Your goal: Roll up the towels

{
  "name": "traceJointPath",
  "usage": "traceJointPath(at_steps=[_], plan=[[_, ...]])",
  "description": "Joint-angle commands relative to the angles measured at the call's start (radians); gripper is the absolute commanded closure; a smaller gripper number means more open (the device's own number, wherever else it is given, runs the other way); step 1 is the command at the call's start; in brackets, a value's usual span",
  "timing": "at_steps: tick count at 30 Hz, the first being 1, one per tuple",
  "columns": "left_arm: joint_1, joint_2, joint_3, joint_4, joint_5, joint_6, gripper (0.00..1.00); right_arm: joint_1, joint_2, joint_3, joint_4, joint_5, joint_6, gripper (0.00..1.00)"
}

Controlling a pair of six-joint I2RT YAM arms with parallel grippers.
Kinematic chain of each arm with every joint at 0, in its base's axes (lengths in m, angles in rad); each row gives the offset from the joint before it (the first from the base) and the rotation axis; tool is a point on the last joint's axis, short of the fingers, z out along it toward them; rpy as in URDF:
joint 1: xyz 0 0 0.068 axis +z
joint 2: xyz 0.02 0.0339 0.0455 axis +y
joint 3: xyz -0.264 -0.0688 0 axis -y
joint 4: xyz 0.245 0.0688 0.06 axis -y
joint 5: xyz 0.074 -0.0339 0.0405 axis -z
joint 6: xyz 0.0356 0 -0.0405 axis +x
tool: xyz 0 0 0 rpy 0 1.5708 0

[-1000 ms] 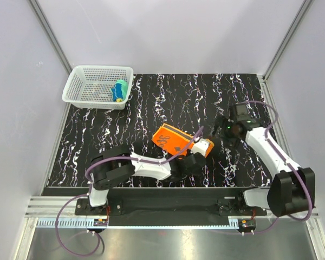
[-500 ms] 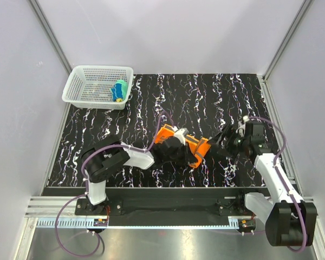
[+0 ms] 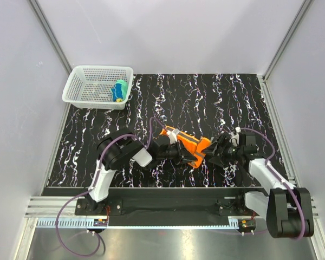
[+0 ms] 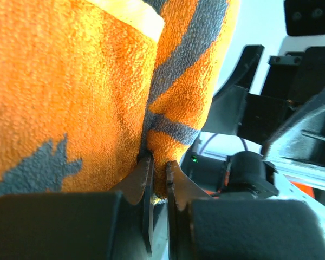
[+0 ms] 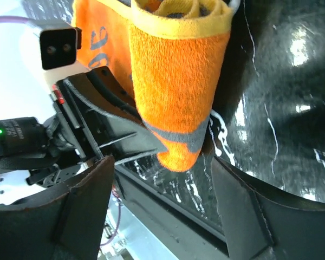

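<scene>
The orange towel [image 3: 187,143] with grey marks hangs partly rolled above the middle of the table. My left gripper [image 3: 191,156] is shut on a fold at its lower edge; in the left wrist view the jaws [image 4: 158,172] pinch the orange towel [image 4: 70,97]. My right gripper [image 3: 212,151] sits just right of it, open. In the right wrist view the rolled end of the orange towel [image 5: 176,86] hangs between the wide fingers [image 5: 84,208] without touching them. The yellow and teal towel [image 3: 118,91] lies bunched in the basket.
A white mesh basket [image 3: 78,81] stands at the table's back left corner. Grey walls with metal posts close in the left, right and back. The black marbled table [image 3: 206,97] ends at a metal rail near the arm bases.
The right arm has swung down and left to the towel's right end, its jaws narrowing a little. The left gripper has turned nearly on the spot, keeping its grip on the orange towel.
</scene>
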Motion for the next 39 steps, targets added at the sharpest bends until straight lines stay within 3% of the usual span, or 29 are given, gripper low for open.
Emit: traceJointPath(at_steps=[1, 8, 13, 17, 18, 20, 22, 23, 29, 30, 33, 39], plan=[[0.005, 0.023, -0.003, 0.150, 0.073, -0.074, 0.98, 0.056, 0.067, 0.012, 0.128, 0.040, 0.011, 0.22], [0.023, 0.021, 0.008, 0.100, 0.091, -0.074, 0.89, 0.127, 0.216, 0.034, 0.232, 0.143, 0.019, 0.32], [0.040, 0.027, 0.023, 0.071, 0.123, -0.069, 0.84, 0.147, 0.291, 0.058, 0.257, 0.175, 0.006, 0.53], [0.048, 0.004, 0.031, -0.004, 0.125, -0.034, 0.73, 0.165, 0.306, 0.080, 0.257, 0.183, 0.009, 0.65], [0.046, -0.009, 0.034, -0.037, 0.108, 0.013, 0.62, 0.174, 0.306, 0.086, 0.244, 0.195, 0.009, 0.67], [0.046, -0.074, 0.050, -0.220, 0.077, 0.092, 0.51, 0.188, 0.291, 0.110, 0.194, 0.211, 0.000, 0.69], [0.042, -0.170, 0.075, -0.389, -0.019, 0.243, 0.39, 0.208, 0.277, 0.130, 0.136, 0.244, -0.012, 0.70], [0.036, -0.201, 0.089, -0.557, -0.064, 0.294, 0.37, 0.213, 0.271, 0.145, 0.093, 0.252, -0.018, 0.71], [-0.082, -0.396, 0.236, -1.026, -0.562, 0.584, 0.34, 0.237, 0.270, 0.190, -0.015, 0.295, -0.026, 0.73], [-0.111, -0.405, 0.258, -1.060, -0.704, 0.641, 0.34, 0.240, 0.271, 0.195, -0.024, 0.303, -0.026, 0.73], [-0.231, -0.422, 0.305, -1.097, -0.895, 0.730, 0.34, 0.248, 0.282, 0.218, -0.062, 0.316, -0.030, 0.73], [-0.386, -0.339, 0.373, -1.057, -1.046, 0.833, 0.33, 0.265, 0.311, 0.273, -0.141, 0.320, -0.040, 0.74]])
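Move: The rolled end of the orange towel lies about 5 cm left of the right hand, roughly 1 cm ahead and 3 cm below. The left hand already pinches it near its near end; the roll's middle is some 2 cm ahead and 3 cm right of that hand, level with it. The flat part still to roll lies about 8 cm ahead, 5 cm left and 3 cm below the left hand. Right hand sinks 3 cm forward-left and pinches the roll; left fingers open, then rise some 6 cm clear. ##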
